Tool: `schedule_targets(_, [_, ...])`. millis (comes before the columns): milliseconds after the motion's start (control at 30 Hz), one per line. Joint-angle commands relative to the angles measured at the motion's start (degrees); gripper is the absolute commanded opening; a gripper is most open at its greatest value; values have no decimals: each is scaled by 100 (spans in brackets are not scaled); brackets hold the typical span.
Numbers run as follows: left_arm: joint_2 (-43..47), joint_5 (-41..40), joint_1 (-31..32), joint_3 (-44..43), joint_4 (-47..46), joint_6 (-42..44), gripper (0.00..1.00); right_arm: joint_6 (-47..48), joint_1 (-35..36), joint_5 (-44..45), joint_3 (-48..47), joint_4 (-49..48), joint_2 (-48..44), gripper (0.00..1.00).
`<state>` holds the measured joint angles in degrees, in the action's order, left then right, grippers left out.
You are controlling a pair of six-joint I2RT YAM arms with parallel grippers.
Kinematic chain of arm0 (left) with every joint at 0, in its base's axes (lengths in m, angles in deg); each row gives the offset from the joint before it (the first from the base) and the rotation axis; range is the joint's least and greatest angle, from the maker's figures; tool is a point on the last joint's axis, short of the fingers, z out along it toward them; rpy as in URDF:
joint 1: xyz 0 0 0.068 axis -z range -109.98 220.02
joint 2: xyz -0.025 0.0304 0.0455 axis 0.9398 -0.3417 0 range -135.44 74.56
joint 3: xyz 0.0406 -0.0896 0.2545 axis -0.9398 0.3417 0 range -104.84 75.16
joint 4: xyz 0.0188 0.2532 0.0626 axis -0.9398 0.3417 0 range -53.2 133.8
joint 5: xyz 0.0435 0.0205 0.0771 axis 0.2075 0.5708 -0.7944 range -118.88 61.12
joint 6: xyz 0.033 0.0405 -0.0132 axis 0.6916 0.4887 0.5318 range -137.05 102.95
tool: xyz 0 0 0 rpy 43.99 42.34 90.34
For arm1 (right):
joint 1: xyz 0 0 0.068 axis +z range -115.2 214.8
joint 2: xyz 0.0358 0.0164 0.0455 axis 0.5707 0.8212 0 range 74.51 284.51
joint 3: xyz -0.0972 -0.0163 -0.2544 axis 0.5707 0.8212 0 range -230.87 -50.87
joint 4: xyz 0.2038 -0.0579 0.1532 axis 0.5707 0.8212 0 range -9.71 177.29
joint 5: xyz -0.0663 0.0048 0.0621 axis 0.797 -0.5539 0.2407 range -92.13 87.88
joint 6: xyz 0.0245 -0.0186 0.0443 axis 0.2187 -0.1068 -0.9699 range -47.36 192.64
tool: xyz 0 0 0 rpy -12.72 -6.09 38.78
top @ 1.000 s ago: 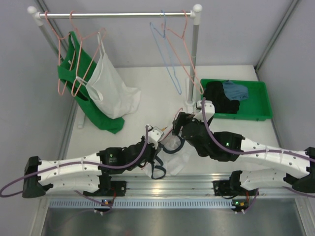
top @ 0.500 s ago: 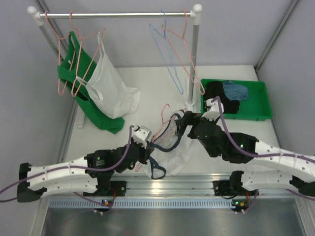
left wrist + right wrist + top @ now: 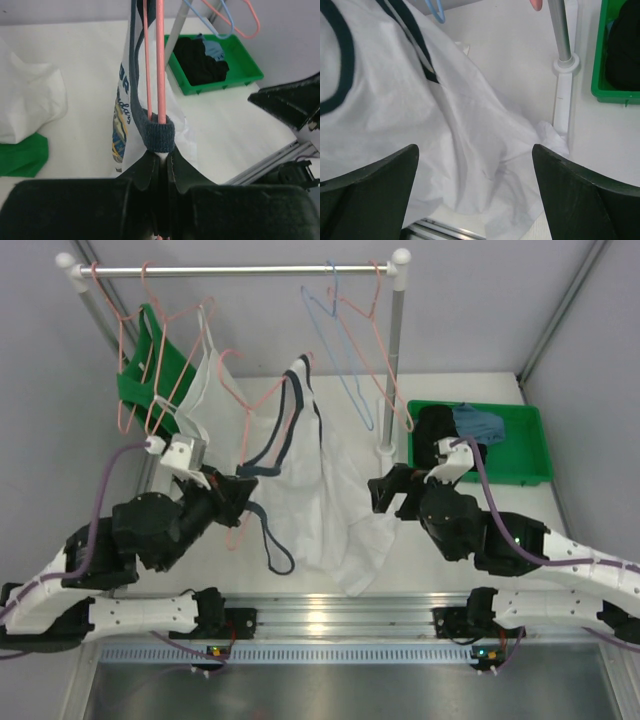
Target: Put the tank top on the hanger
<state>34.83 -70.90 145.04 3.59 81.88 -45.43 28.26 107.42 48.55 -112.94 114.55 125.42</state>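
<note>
The pink hanger (image 3: 248, 406) is held up over the table's left-middle, and my left gripper (image 3: 243, 492) is shut on its wire. In the left wrist view the jaws pinch the two pink wires (image 3: 160, 60) together with a navy strap (image 3: 159, 135) of the tank top. The tank top (image 3: 320, 480) hangs from the hanger, white with navy trim, and its hem trails on the table. Its blue-and-yellow print (image 3: 121, 110) shows from the left wrist. My right gripper (image 3: 392, 490) stands open beside the cloth. Its fingers (image 3: 375, 185) are spread wide over the white fabric (image 3: 420, 115), holding nothing.
The rack rail (image 3: 240, 270) carries a green top (image 3: 150, 380) and a plain white top (image 3: 225, 415) on pink hangers at left. A light blue hanger (image 3: 345, 370) and a pink one hang at right. The rack post (image 3: 395, 360) and a green bin (image 3: 480, 440) of dark clothes stand right.
My left arm rose and swung left with the hanger, lifting the tank top off the table so it hangs spread out. My right gripper stayed open and shifted a little to the right.
</note>
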Motion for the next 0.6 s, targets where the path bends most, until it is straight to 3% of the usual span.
schedule_targets(0, [-553, -815, -32, -1084, 789, 263, 0, 289, 24, 21, -377, -16, -20, 95])
schedule_targets(100, [-1123, -1070, -32, -2322, 1308, 316, 0, 377, 24, -5, -499, -33, 6, 95])
schedule_targets(333, [-2037, -1274, -23, -4231, 2338, 429, 0, 562, 15, -58, -710, -16, 41, 96])
schedule_targets(467, [-2382, -1221, -23, -4322, 2751, 272, 0, 580, 15, -137, -702, -60, 59, 96])
schedule_targets(567, [-2233, -1134, -23, -3769, 2376, 236, 0, 518, 15, -207, -658, -51, 50, 96])
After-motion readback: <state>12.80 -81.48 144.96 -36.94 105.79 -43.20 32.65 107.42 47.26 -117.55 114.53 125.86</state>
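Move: The left hand already grips the pink hanger's lower part with the tank top on it, and the free stretch of rail it is bound for lies about 38 cm straight ahead and some 15 cm higher. From that hand the white top hangs about 38 cm ahead, 10 cm left and 13 cm lower, and the blue hanger about 34 cm ahead, 17 cm right and slightly higher. From the empty right hand, that rail spot is about 34 cm ahead, 25 cm left and 21 cm above. Still pinching the pink hanger with the strap around it, the left hand goes mainly up, about 11 cm, easing forward and to the left by 2 to 3 cm each and slowing near the top before it sinks back a little over 1 cm; it turns about 10 degrees counter-clockwise and its left side lifts slightly, with the hanger's hook still short of the rail. The right hand, open and holding nothing, rises some 3 cm in place beside the hanging cloth and stays clear to the right. ##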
